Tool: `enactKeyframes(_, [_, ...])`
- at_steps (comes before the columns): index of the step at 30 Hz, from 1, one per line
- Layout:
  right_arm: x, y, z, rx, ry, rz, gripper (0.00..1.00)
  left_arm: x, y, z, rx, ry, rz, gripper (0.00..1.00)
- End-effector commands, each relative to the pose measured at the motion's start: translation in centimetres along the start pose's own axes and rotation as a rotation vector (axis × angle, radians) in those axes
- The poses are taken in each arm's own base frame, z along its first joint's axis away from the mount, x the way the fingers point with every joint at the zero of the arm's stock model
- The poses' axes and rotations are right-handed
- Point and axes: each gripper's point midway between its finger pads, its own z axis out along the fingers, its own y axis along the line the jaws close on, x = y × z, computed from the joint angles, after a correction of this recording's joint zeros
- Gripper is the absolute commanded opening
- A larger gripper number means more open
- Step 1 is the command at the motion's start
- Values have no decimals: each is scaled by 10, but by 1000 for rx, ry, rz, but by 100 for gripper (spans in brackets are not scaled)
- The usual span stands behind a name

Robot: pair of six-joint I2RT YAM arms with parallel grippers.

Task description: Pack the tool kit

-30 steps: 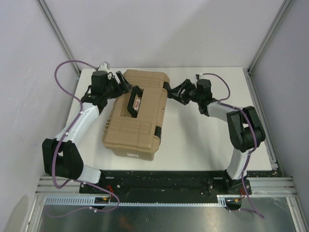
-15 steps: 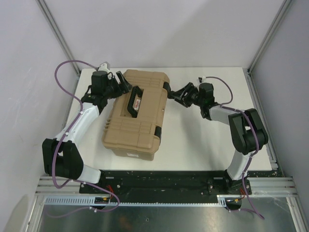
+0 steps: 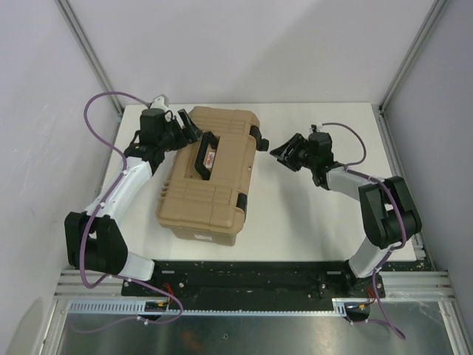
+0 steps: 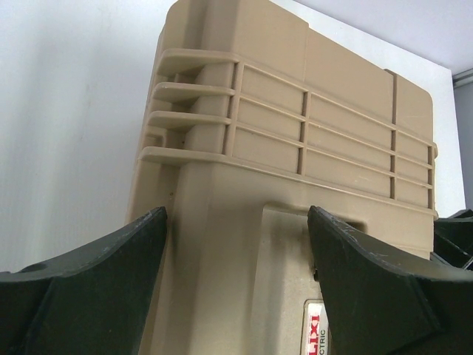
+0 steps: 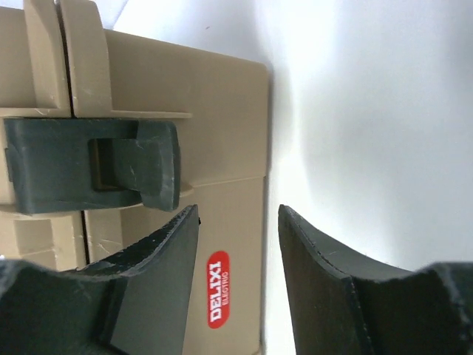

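Observation:
A closed tan tool case (image 3: 214,174) with a black handle (image 3: 202,154) lies on the white table. My left gripper (image 3: 191,131) is open at the case's far-left end, its fingers straddling the lid (image 4: 295,148). My right gripper (image 3: 284,153) is open and empty, a short way off the case's right side. The right wrist view shows the black latch (image 5: 96,163) swung open from the case wall (image 5: 214,111), with a red DELIXI label (image 5: 216,290) between my fingers.
A second black latch (image 3: 241,200) sits on the case's right side nearer the front. The white table (image 3: 310,214) is bare to the right of the case. Grey walls and metal posts enclose the table.
My right gripper has drawn back to the right, away from the latch on the case's side. The left arm and the case have not moved.

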Motion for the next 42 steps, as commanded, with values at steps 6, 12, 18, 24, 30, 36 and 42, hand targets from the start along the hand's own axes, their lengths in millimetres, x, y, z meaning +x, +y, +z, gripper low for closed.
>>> enactKeyframes(6, [-49, 49, -37, -31, -188, -203, 53, 28, 17, 0, -57, 98, 17, 83])
enactKeyframes(12, [-42, 58, -21, -51, -128, -211, 36, 28, 18, 1, -60, 96, 18, 83])
enactKeyframes(18, [-25, 52, -1, -54, -27, -194, 27, 32, 21, 1, -67, 102, 14, 84])
enactKeyframes(24, [-18, 46, 7, -40, 13, -187, 24, 39, 24, 2, -70, 121, 14, 84])
enactKeyframes(30, [-10, 45, 12, -57, 53, -188, 23, 43, 26, 4, -73, 133, 14, 84])
enactKeyframes(36, [-7, 41, 16, -50, 68, -180, 22, 47, 26, 4, -69, 145, 11, 84])
enactKeyframes(42, [13, 30, 26, -51, 141, -153, 19, 49, 25, 6, -63, 155, 4, 84])
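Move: The far latch, standing out from the case's right side, is about 5 cm to the right hand's left, 2 cm farther out and 2 cm higher. The near latch lies some 15 cm back and 10 cm left of this hand, at about the latch height; the case handle is roughly 19 cm left, 4 cm back and 6 cm up. From the left hand the far latch is about 19 cm to the right, level in reach, 7 cm lower. The right fingertips come up to the outer end of the far latch and seem to touch its lower corner by the end. To get there the hand swings slightly right while rising about 7 cm, then drops some 5 cm and eases left and a little forward towards the latch, as the half-open fingers close to a narrow gap. ##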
